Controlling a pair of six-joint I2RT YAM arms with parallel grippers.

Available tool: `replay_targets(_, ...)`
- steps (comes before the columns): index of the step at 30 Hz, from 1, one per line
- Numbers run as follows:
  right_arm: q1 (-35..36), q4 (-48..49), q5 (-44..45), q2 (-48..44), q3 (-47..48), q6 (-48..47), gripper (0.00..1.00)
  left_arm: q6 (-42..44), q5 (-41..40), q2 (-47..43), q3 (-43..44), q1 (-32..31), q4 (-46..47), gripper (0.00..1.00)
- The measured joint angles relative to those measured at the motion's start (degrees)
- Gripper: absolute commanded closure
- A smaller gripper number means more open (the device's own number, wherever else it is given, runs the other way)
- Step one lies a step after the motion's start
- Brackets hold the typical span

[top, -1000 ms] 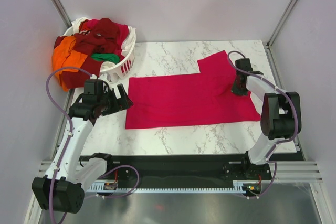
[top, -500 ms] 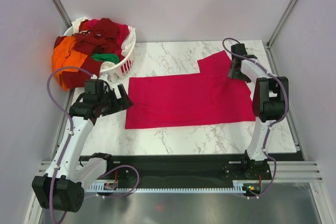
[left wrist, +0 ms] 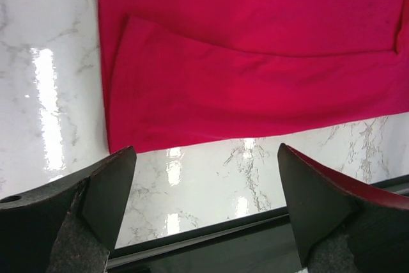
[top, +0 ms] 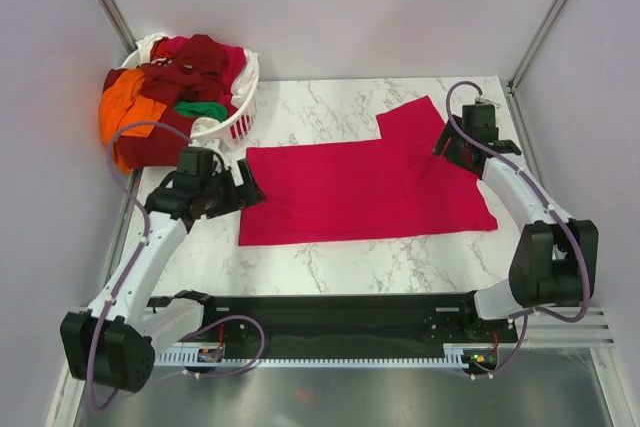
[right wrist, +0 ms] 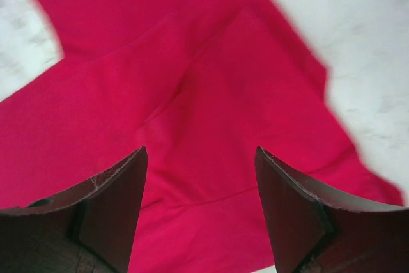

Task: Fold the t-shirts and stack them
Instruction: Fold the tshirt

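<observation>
A crimson-pink t-shirt lies spread flat on the marble table, one sleeve pointing to the back. My left gripper hovers open at the shirt's left edge; in the left wrist view its fingers frame bare marble just short of the cloth's hem. My right gripper hangs open above the shirt's right part near the sleeve, and the right wrist view shows only pink cloth below the open right gripper. Neither holds anything.
A white slotted laundry basket stands at the back left, heaped with maroon, orange and green shirts. The orange one hangs over the rim. Frame posts and grey walls close in both sides.
My right gripper has opened, let go of the shirt's right side and drawn up and back. My left gripper has shifted a little right toward the shirt's edge.
</observation>
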Motion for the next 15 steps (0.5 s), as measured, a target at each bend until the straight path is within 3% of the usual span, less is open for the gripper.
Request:
replay_targets(7,1.73,9.79,-18.73,1.16,-12.76,3.65,0.23,-5.14,-0.87,11.06,-0.17,-10.14,6.97,0.00)
replay_targets(11,1.68,9.66,-22.49,1.36,-19.54,4.76,0.22,-7.28,-0.74,16.72,-1.44,-11.39,11.21,0.00)
replay_targets(15,1.51,12.15,-23.67,2.23,-19.63,5.68,0.19,-8.00,-1.16,22.73,-1.77,-11.37,13.88,0.00)
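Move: The red t-shirt's near edge runs below both open hands. The left hand's stretch of it lies roughly 8 cm back, 8 cm right and 14 cm down, the shirt's near-left corner 8 cm back and 1 cm left, the laundry basket 27 cm ahead and 11 cm left. For the right hand the near edge is about 19 cm back, 7 cm left and 12 cm down; the shirt's sleeve sits 11 cm ahead and 12 cm left. Both open hands sink about 10 cm towards the t-shirt's near edge, left sweeping right, right sweeping left and back. ##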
